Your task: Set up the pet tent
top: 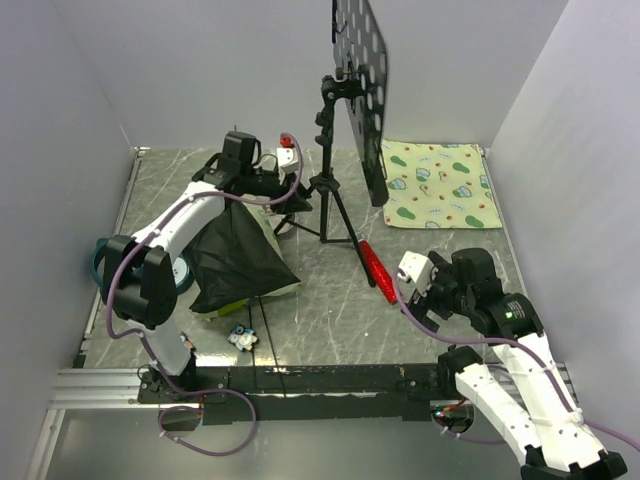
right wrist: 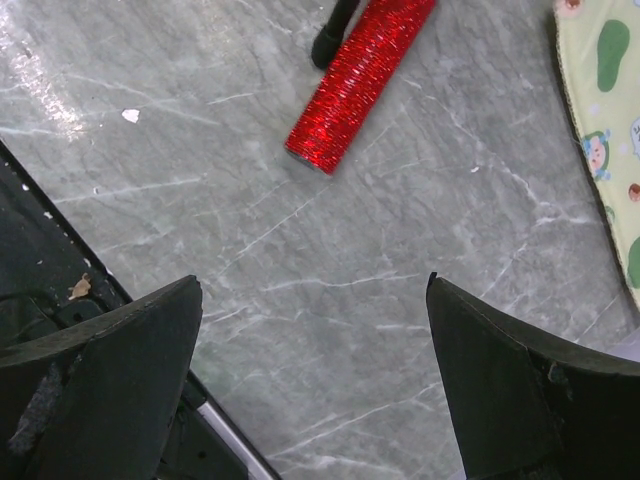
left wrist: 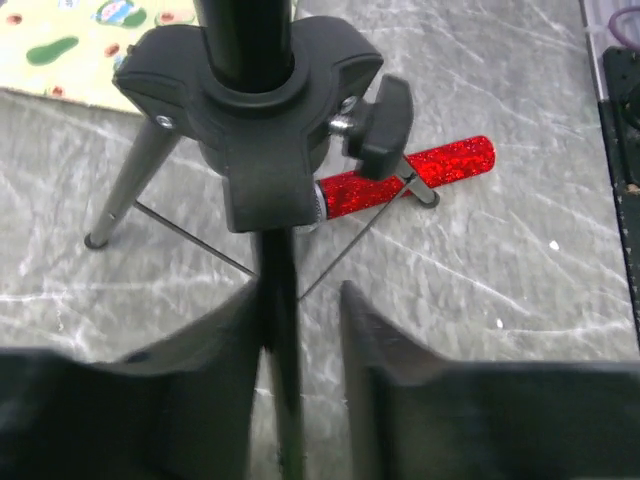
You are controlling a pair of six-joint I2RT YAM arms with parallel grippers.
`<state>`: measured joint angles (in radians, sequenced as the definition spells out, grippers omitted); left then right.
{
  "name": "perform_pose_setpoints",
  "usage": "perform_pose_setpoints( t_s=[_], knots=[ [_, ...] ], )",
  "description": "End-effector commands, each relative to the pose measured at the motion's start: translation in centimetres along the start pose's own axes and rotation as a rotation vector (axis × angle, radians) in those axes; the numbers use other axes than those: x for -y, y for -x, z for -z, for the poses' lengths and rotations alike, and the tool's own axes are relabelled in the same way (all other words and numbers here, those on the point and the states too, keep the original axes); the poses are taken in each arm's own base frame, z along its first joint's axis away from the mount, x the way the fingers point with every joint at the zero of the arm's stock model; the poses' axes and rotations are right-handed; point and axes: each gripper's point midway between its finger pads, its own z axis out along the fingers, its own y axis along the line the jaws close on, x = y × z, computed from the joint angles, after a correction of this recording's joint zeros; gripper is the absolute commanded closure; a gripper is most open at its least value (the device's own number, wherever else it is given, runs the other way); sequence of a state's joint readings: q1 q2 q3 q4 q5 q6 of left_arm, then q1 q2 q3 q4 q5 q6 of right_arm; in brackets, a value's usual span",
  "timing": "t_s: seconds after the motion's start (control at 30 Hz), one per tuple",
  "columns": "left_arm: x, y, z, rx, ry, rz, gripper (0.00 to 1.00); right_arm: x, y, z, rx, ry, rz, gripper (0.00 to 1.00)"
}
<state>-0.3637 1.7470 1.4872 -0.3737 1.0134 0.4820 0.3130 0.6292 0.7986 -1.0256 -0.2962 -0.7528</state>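
Note:
The pet tent (top: 235, 258) stands as a slumped black-sheeted peak at the left of the table, with a lime edge at its foot. My left gripper (top: 262, 185) is at the tripod's pole, to the right of that peak. In the left wrist view my left gripper (left wrist: 300, 290) has narrowed jaws with a thin dark strip (left wrist: 278, 340) between them. The strip lies against the left finger, and a gap shows on its right side. The strip belongs to the tripod. My right gripper (top: 415, 285) (right wrist: 313, 280) stands wide open over bare table, holding nothing.
A black tripod (top: 325, 190) (left wrist: 255, 100) carrying a perforated black board (top: 362, 80) stands mid-table. A red glitter cylinder (top: 375, 265) (left wrist: 410, 175) (right wrist: 355, 80) lies by its leg. The avocado-print mat (top: 440, 185) is at the back right. A small toy (top: 240, 338) and a teal ring (top: 98, 265) are near the left arm.

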Motion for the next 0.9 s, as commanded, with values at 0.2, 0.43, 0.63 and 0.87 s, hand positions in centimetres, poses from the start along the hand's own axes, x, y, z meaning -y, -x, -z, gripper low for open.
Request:
perform_pose_setpoints(
  t_s=[0.2,0.43,0.63,0.87],
  knots=[
    [7.8,1.0,-5.2,0.071,-0.151,0.11,0.93,0.0,1.9,0.6,0.05,0.0,0.098,0.0],
    [12.2,2.5,-8.7,0.147,-0.127,0.268,0.99,0.1,4.8,0.6,0.12,0.012,0.116,0.02],
    [15.1,2.9,-13.1,0.139,-0.136,0.372,0.99,0.1,6.8,1.4,0.182,0.012,0.152,0.04],
    [16.6,4.5,-15.6,0.197,-0.195,0.524,0.99,0.6,8.8,3.2,0.281,-0.038,0.148,0.04]
  ],
)
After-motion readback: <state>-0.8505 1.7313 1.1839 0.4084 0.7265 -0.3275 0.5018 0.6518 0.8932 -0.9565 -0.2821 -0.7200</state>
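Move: The music stand's near leg, just under the hub, is already between the left hand's half-closed fingers, about 2 cm to the right and 1 cm back. The red roll lies some 20 cm to this hand's right, 10 cm back and 20 cm below; the tent is about 16 cm to its left, 5 cm back and 12 cm below. From the right hand, that leg is roughly 22 cm ahead, 23 cm left and 7 cm higher. Rightward a few centimetres first, the left hand closes its fingers and pinches the stand's leg below the hub, then keeps hold and hauls the stand to the right and back towards the robot, about 20 cm altogether at almost level height. Its fingers tip up towards level while the wrist rolls some 20 degrees. The right hand, fingers still wide open, eases about 4 cm left and rises 4 cm towards the incoming stand. ##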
